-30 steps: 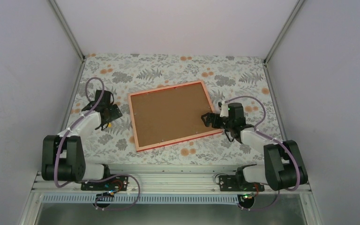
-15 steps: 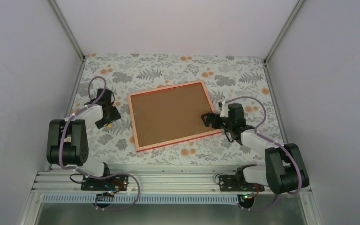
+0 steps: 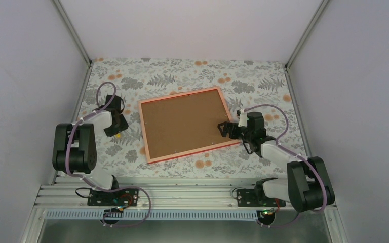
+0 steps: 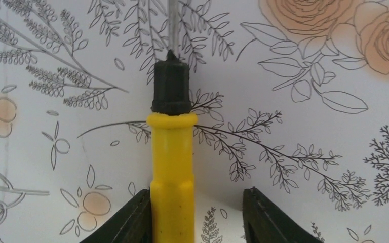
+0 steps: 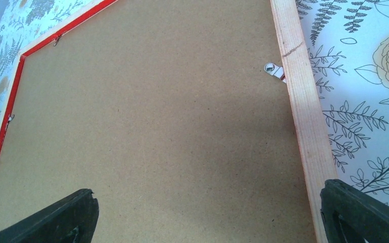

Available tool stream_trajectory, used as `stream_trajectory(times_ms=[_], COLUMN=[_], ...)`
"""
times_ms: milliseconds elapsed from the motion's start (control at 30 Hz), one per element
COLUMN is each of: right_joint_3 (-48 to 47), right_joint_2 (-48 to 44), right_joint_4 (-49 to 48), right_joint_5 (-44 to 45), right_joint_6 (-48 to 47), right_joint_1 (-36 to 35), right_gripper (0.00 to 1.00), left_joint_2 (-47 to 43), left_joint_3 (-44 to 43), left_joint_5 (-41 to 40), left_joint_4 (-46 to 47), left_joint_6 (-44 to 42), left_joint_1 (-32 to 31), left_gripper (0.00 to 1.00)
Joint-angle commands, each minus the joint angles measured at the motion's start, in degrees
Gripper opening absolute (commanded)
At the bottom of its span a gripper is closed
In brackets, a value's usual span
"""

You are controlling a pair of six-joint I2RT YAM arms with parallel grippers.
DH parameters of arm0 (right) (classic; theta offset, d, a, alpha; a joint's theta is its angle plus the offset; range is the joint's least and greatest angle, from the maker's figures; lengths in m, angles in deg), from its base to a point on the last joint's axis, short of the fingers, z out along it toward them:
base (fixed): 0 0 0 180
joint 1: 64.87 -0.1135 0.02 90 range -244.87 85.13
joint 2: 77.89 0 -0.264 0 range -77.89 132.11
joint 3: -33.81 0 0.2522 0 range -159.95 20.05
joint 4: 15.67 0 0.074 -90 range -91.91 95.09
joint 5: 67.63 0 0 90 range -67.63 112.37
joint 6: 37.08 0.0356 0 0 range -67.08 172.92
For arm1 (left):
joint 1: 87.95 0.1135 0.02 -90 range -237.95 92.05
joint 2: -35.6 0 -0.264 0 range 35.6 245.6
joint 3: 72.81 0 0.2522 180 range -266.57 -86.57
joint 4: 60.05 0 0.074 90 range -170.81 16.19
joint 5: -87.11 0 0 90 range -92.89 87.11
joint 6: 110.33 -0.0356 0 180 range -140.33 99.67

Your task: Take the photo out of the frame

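The frame (image 3: pixel 182 124) lies face down mid-table, showing its brown back board (image 5: pixel 147 116) inside an orange-red rim (image 5: pixel 304 116). The photo is hidden under that board. My right gripper (image 3: pixel 224 129) hovers open over the frame's right edge, its jaws (image 5: pixel 207 202) spanning board and rim. My left gripper (image 3: pixel 115 125) is low over a yellow-handled screwdriver (image 4: pixel 172 167) lying on the cloth left of the frame. There, one finger (image 4: pixel 131 223) touches the handle, and the other finger (image 4: pixel 263 217) stands apart from it.
A small metal clip (image 5: pixel 272 69) sits on the board against the right rim, and more clips dot the other edges. The floral tablecloth (image 3: pixel 202 76) covers the table between grey side walls. The screwdriver's black collar and metal shaft (image 4: pixel 171 30) point away from my left gripper.
The left gripper has moved slightly down. Its jaws have narrowed around the screwdriver handle. The right arm and the frame have not moved.
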Motion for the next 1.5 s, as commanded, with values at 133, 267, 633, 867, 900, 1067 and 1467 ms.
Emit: stream_trajectory(times_ms=[133,267,633,867,900,1067,1467], right_joint_3=[0.0,-1.1,-2.3,-4.3,-4.5,-4.9,-2.6], right_joint_2=[2.4,3.3,-1.8,-9.7,-10.5,-13.2,-13.7], right_joint_4=[-1.0,0.6,7.0,12.6,12.7,11.2,-5.7], right_joint_5=[-0.9,-1.1,2.0,-0.7,-2.0,-8.8,-20.6], right_joint_6=[-0.3,-0.4,-0.4,-0.1,0.2,3.0,14.7], right_joint_1=[-2.0,-3.3,-5.5,-6.6,-6.7,-7.6,-11.3], right_gripper=[0.99,0.99,1.0,1.0,1.0,1.0,0.96], left_joint_2=[-0.1,-2.1,-10.8,-13.8,-13.9,-14.4,-13.3], left_joint_3=[-0.2,-0.7,-5.9,-7.5,-7.6,-7.1,-6.5], left_joint_5=[1.7,1.9,1.8,6.2,7.7,13.6,20.3], left_joint_4=[0.5,-0.6,-5.4,-4.7,-3.9,0.9,13.1], left_joint_6=[-1.6,-2.8,-3.7,-5.8,-6.3,-9.1,-11.9], left_joint_1=[0.3,0.1,-5.7,-16.3,-17.8,-26.4,-42.2], left_gripper=[0.26,0.17,0.11,0.1,0.09,0.08,0.06])
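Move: The screwdriver lies between the left hand's half-open fingers just above the table, its middle about 3 cm ahead, 1 cm to the left and 1 cm below. The face-down frame's left side runs some 12 cm to the right and level with that hand, the frame's middle about 34 cm right and 3 cm ahead. From the right hand the screwdriver is roughly 50 cm left, 1 cm ahead and 6 cm lower; the frame's middle is about 16 cm left, 2 cm ahead and 6 cm lower. Closing first, the left fingers pinch the screwdriver's yellow handle, lift it, then sweep it about 29 cm right over the frame's back while climbing to some 13 cm, the hand turning clockwise roughly 55 degrees and tilting its fingers up. The open, empty right hand dips slightly, then rises about 10 cm, drawing left and somewhat back towards the screwdriver as it rolls and turns counter-clockwise. ##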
